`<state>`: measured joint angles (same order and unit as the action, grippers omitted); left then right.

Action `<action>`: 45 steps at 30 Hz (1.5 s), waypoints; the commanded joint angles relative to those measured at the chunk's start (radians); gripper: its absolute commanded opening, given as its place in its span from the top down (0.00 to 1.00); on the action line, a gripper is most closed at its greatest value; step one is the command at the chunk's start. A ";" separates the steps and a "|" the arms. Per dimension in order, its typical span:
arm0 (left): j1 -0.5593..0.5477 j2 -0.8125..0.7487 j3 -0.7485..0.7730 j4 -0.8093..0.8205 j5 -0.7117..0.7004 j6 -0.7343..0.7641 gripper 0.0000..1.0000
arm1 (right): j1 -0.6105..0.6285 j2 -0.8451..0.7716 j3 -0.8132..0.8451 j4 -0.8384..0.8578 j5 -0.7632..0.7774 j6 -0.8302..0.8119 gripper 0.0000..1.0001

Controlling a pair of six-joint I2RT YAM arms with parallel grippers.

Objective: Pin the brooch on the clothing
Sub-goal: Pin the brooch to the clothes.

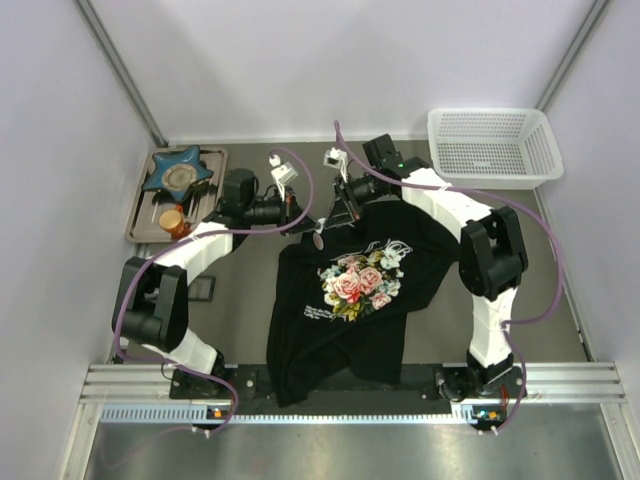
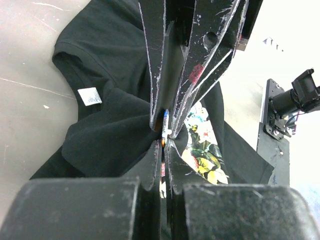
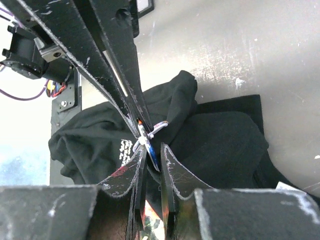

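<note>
The clothing (image 1: 340, 310) is a black T-shirt with a rose print, lying crumpled in the middle of the table. Both grippers meet above its collar edge. The brooch (image 1: 318, 240) is a small round disc held between them. My left gripper (image 2: 165, 142) is shut on the brooch (image 2: 164, 129), seen edge-on at its tips. In the right wrist view my right gripper (image 3: 153, 147) stands narrowly open around the brooch (image 3: 152, 150). The disc leans on one finger with a gap to the other. Its silver pin (image 3: 159, 127) sticks out over the black fabric (image 3: 220, 145).
A white basket (image 1: 490, 145) stands at the back right. At the back left a tray (image 1: 138, 215) holds a blue star-shaped dish (image 1: 178, 172) and a small orange item (image 1: 172, 218). A small black box (image 1: 200, 290) lies beside the left arm.
</note>
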<state>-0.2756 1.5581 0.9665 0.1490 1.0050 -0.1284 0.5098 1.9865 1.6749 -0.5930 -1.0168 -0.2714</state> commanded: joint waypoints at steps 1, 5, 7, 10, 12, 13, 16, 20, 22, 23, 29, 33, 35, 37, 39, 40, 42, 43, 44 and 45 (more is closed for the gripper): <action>-0.022 -0.059 0.000 0.060 0.064 -0.027 1.00 | 0.027 0.026 0.063 0.062 0.128 0.095 0.93; -0.022 -0.073 -0.011 0.063 0.060 -0.034 1.00 | 0.027 0.037 0.080 0.062 0.196 0.152 0.96; -0.022 -0.079 -0.020 0.069 0.058 -0.039 1.00 | 0.021 0.040 0.082 0.064 0.196 0.188 0.96; -0.016 -0.087 -0.031 0.070 0.046 -0.060 1.00 | 0.010 0.041 0.071 0.073 0.162 0.205 0.95; -0.008 -0.092 -0.038 0.072 0.035 -0.069 1.00 | -0.008 0.034 0.053 0.094 0.111 0.207 0.93; -0.004 -0.095 -0.046 0.076 0.023 -0.085 1.00 | -0.016 0.031 0.046 0.116 0.095 0.207 0.92; 0.010 -0.092 -0.055 0.089 -0.002 -0.103 1.00 | -0.039 0.018 0.031 0.142 0.006 0.183 0.84; 0.015 -0.076 -0.049 0.070 -0.040 -0.089 1.00 | -0.056 0.000 0.020 0.142 -0.078 0.106 0.74; 0.019 -0.058 -0.034 0.044 -0.048 -0.089 1.00 | -0.063 0.000 0.025 0.142 -0.103 0.104 0.70; 0.026 -0.052 -0.032 0.044 -0.057 -0.092 1.00 | -0.066 0.001 0.028 0.142 -0.111 0.106 0.69; 0.032 -0.032 -0.005 0.006 -0.083 -0.054 1.00 | -0.100 -0.003 0.037 0.140 -0.108 0.112 0.55; 0.016 -0.014 0.066 -0.149 -0.138 0.120 1.00 | -0.140 0.000 0.058 0.128 -0.028 0.129 0.42; -0.011 -0.003 0.121 -0.296 -0.148 0.280 1.00 | -0.178 0.006 0.080 0.110 -0.003 0.141 0.40; -0.059 -0.004 0.161 -0.430 -0.167 0.480 1.00 | -0.204 0.008 0.086 0.064 0.038 0.132 0.38; -0.158 -0.001 0.166 -0.495 -0.167 0.609 1.00 | -0.237 0.009 0.092 0.023 0.082 0.083 0.37; -0.193 0.006 0.173 -0.591 -0.169 0.735 1.00 | -0.246 0.008 0.092 -0.025 0.099 0.060 0.37; -0.319 0.029 0.178 -0.697 -0.213 0.850 1.00 | -0.266 0.011 0.089 -0.063 0.182 -0.006 0.36; -0.351 0.040 0.178 -0.697 -0.244 0.883 1.00 | -0.272 0.014 0.089 -0.082 0.210 -0.037 0.36; -0.361 0.054 0.187 -0.704 -0.232 0.901 1.00 | -0.280 0.018 0.094 -0.118 0.237 -0.089 0.36; -0.359 0.089 0.233 -0.791 -0.223 0.930 0.89 | -0.286 0.026 0.097 -0.135 0.286 -0.116 0.36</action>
<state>-0.5720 1.5764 1.1248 -0.3798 0.7925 0.5167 0.2420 2.0071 1.7226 -0.6109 -0.8883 -0.2287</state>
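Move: I already hold the brooch in my left hand, its middle about 2 cm back and 2 cm right of my finger point. The shirt's flower print, where the brooch is being taken, lies some 11 cm back, 12 cm right and 12 cm below that hand; the white lettering is about 3 cm back and 16 cm right, just as low. From my right hand, also pinching the brooch, it sits about 3 cm back and 2 cm left. My left hand keeps its grip and barely shifts while my right fingers hold on to the brooch a moment more, then open wide, let go and draw off forward and to the right, about 15 cm in all. Once it is leaving, I swing the left hand back, right and down towards the flower print, speeding up over roughly 10 cm, wrist turning some 30 degrees clockwise with the fingertips dipping. ##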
